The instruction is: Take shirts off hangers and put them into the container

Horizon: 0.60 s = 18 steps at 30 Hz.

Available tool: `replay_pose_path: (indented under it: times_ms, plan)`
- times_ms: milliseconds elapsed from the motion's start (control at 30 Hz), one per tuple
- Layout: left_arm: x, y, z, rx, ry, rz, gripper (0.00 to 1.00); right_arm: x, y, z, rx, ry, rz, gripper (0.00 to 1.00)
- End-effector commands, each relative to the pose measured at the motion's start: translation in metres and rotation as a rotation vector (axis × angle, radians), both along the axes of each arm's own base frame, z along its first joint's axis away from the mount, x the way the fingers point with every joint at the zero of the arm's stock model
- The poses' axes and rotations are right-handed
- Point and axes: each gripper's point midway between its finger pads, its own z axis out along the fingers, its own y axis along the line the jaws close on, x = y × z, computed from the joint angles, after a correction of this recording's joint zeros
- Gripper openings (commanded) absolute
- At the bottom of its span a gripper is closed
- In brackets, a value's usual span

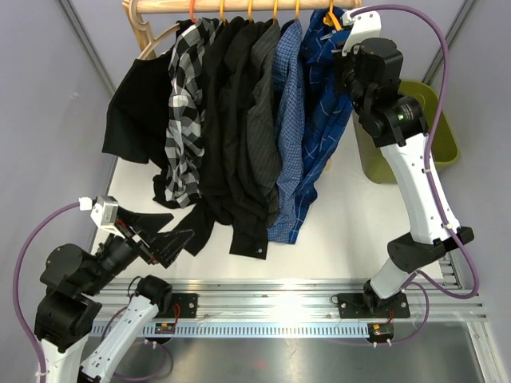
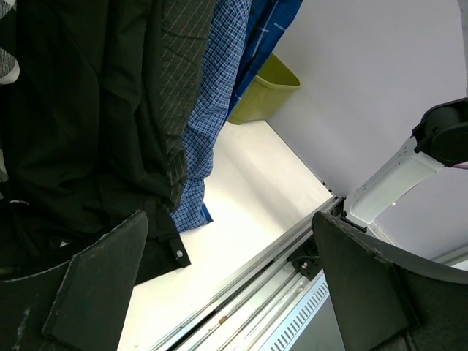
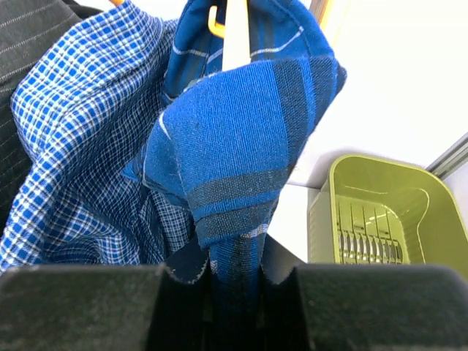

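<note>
Several shirts hang in a row from orange hangers [image 1: 250,9] on a rack. From right to left they are a dark blue plaid shirt [image 1: 319,104], a lighter blue check shirt [image 1: 289,120], a charcoal pinstripe shirt [image 1: 262,120], black ones [image 1: 231,120] and a black-and-white plaid shirt [image 1: 185,104]. My right gripper [image 3: 234,285] is shut on a bunched fold of the dark blue plaid shirt [image 3: 241,139], just below its hanger [image 3: 214,26]. The olive-green container [image 1: 447,128] stands to the right, with nothing in it. My left gripper [image 1: 161,231] hangs open and holds nothing, near the shirt tails at the front left.
A pale wooden rack [image 1: 239,6] spans the back and curves down at the left. The shirt tails drape onto the white table [image 1: 343,231]. A metal rail [image 1: 279,291] runs along the near edge. Grey walls close in on both sides.
</note>
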Motion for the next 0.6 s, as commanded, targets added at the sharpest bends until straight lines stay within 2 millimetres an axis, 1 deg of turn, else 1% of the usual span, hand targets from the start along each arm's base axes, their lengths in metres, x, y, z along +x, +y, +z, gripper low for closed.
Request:
replay_pose_path:
  times_ms: [0,33,67,100,133,167,200,233,267,300,333,367,400,433,467,500,533,567]
  plan:
    - [-0.006,-0.003,0.013,-0.036,-0.053,-0.032,0.99,-0.039,-0.020,0.109,0.158,-0.321,-0.022,0.00]
    - [-0.007,-0.003,0.014,-0.038,-0.058,-0.035,0.99,-0.047,-0.023,0.112,0.177,-0.332,-0.018,0.00]
    - [-0.007,-0.003,0.016,-0.039,-0.064,-0.035,0.99,-0.045,-0.021,0.092,0.164,-0.288,-0.019,0.00]
    - [-0.006,-0.004,0.016,-0.037,-0.062,-0.037,0.99,-0.073,-0.029,0.103,0.207,-0.313,-0.008,0.00]
    - [-0.006,-0.005,0.016,-0.035,-0.063,-0.043,0.99,-0.081,-0.031,0.095,0.208,-0.289,-0.001,0.00]
    - [-0.005,-0.005,0.015,-0.034,-0.063,-0.044,0.99,-0.098,-0.034,0.084,0.205,-0.263,0.026,0.00]
    - [-0.005,-0.007,0.015,-0.034,-0.064,-0.050,0.99,-0.109,-0.035,0.075,0.232,-0.232,0.041,0.00]
    - [-0.003,-0.009,0.015,-0.039,-0.071,-0.058,0.99,-0.119,-0.037,0.057,0.215,-0.170,0.053,0.00]
    - [-0.003,-0.010,0.016,-0.049,-0.070,-0.062,0.99,-0.125,-0.032,0.033,0.226,-0.103,0.079,0.00]
    - [-0.002,-0.012,0.017,-0.055,-0.076,-0.070,0.99,-0.154,-0.043,0.036,0.285,-0.116,0.092,0.00]
    - [-0.003,-0.015,0.024,-0.073,-0.106,-0.091,0.99,-0.167,-0.045,0.026,0.300,-0.095,0.113,0.00]
    - [-0.001,-0.018,0.023,-0.087,-0.099,-0.103,0.99,-0.190,-0.048,0.014,0.315,-0.084,0.155,0.00]
    - [0.001,-0.021,0.026,-0.095,-0.104,-0.116,0.99,-0.201,-0.049,0.007,0.351,-0.065,0.171,0.00]
    - [0.005,-0.026,0.031,-0.103,-0.111,-0.134,0.99,-0.212,-0.050,-0.007,0.351,-0.020,0.180,0.00]
    - [0.007,-0.030,0.034,-0.114,-0.104,-0.149,0.99,-0.223,-0.047,-0.019,0.353,0.020,0.217,0.00]
    - [0.009,-0.033,0.037,-0.119,-0.108,-0.161,0.99,-0.238,-0.049,-0.023,0.377,0.036,0.240,0.00]
    - [0.010,-0.037,0.046,-0.132,-0.132,-0.184,0.99,-0.248,-0.048,-0.036,0.374,0.086,0.256,0.00]
    - [0.019,-0.042,0.048,-0.141,-0.109,-0.191,0.99,-0.260,-0.042,-0.042,0.381,0.112,0.311,0.00]
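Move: The right gripper already pinches the dark blue plaid shirt with its orange hanger at the rack. The open space it goes to lies about 24 cm back and 7 cm to its right, roughly level. The rack bar's right end is some 12 cm ahead and 10 cm above, the light checked shirt 12 cm left and 8 cm farther out, the container's middle about 29 cm right, 4 cm ahead and far below. From the left hand the plaid shirt is some 33 cm ahead and 39 cm right. Keep the right fingers shut on the plaid shirt and swing it away from the rack, quickly back towards the robot by about 24 cm and a little to the right, rolling the hand's left side up nearly 20 degrees and turning slightly counter-clockwise. Late on, ease the open left gripper about 3 cm to the right, forward and up, towards the shirt. ##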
